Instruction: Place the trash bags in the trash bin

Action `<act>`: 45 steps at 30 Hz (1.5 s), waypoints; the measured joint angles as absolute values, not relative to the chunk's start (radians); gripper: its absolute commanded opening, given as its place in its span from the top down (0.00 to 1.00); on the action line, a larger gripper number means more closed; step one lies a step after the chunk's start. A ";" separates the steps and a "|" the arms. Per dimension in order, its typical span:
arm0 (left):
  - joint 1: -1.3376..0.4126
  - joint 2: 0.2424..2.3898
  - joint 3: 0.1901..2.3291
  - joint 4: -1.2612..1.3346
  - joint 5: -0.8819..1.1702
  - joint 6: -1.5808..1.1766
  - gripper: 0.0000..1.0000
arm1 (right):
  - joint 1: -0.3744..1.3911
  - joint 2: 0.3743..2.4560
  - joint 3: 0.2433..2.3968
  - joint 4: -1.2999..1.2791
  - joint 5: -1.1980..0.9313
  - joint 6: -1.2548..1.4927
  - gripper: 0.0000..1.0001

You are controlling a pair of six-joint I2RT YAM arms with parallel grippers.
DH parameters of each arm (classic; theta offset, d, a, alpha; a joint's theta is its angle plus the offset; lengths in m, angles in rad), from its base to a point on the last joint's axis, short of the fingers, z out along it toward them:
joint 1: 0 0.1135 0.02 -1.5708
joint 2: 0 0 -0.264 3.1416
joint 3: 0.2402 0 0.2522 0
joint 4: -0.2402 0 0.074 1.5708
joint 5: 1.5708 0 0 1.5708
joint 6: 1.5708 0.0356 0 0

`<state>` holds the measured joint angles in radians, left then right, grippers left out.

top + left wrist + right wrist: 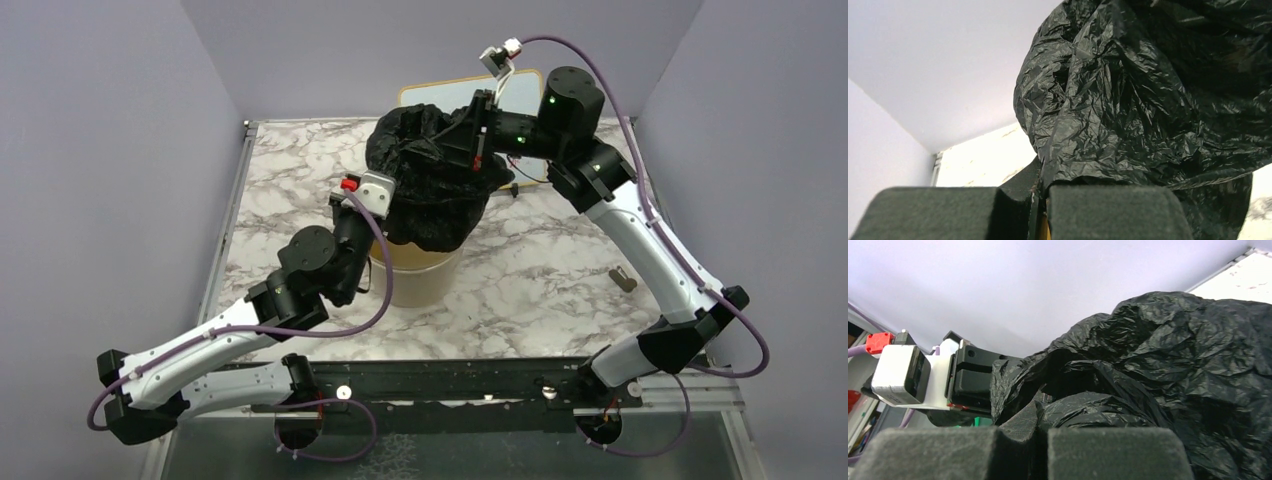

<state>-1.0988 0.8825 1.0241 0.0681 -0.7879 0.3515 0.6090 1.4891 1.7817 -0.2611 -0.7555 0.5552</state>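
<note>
A crinkly black trash bag [432, 180] hangs bunched over the cream trash bin [420, 278], covering part of the bin's mouth and upper side. My left gripper [385, 205] is shut on the bag's left edge; in the left wrist view the bag [1128, 100] rises from between the closed pads of that gripper [1040, 200]. My right gripper [472, 148] is shut on the bag's upper right part. In the right wrist view that gripper [1040, 425] pinches a fold of the bag [1173, 370]. The bin's inside is partly hidden.
A whiteboard [525, 92] leans against the back wall behind the right arm. A small grey object [622, 279] lies on the marble table [560, 300] to the right. The left wrist's camera [900, 374] shows beside the bag. Lilac walls enclose three sides.
</note>
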 measured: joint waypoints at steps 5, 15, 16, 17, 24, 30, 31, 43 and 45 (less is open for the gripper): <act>-1.098 0.867 1.003 -0.005 -0.878 0.324 1.00 | 0.656 1.525 1.782 -0.264 -0.743 0.545 0.99; -1.093 0.674 0.981 -0.064 -0.939 0.260 1.00 | 0.728 1.604 1.856 -0.282 -0.718 0.529 0.99; -1.093 0.685 0.997 -0.081 -0.932 0.247 1.00 | 0.733 1.607 1.858 -0.282 -0.713 0.529 0.99; -1.093 0.701 1.008 -0.101 -0.925 0.234 1.00 | 0.738 1.607 1.858 -0.284 -0.707 0.529 0.99; -1.093 0.821 0.979 -0.169 -0.849 0.168 1.00 | 0.747 1.599 1.837 -0.298 -0.633 0.516 0.99; -1.093 0.868 0.961 -0.154 -0.749 0.117 1.00 | 0.747 1.589 1.903 -0.404 -0.525 0.464 0.99; -1.092 0.872 0.965 -0.147 -0.729 0.113 1.00 | 0.747 1.589 1.932 -0.424 -0.511 0.452 0.99; -1.090 0.978 1.019 -0.114 -0.608 0.052 1.00 | 0.747 1.537 1.898 -0.434 -0.488 0.427 0.99; -1.090 0.944 0.957 -0.116 -0.629 0.033 1.00 | 0.747 1.541 1.834 -0.431 -0.501 0.441 0.99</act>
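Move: Nearly under both raised grippers, the trash bin's middle lies some 28 cm below the left hand, about 3 cm ahead and 5 cm to its right. From the right hand it is roughly 34 cm down, 2 cm ahead and 3 cm to the left. The whiteboard stands well beyond, about 25 cm ahead and 15 cm right of the left hand, and 24 cm ahead and 8 cm right of the right hand. Shaking the black bag down towards the bin with both grippers still shut on it, the left hand swings left about 7 cm, then sweeps back right past its start and dips, tipping its fingers some 15 degrees down. The right hand goes left and slightly down, drifts back right, bobs up, then drops above the bin. ##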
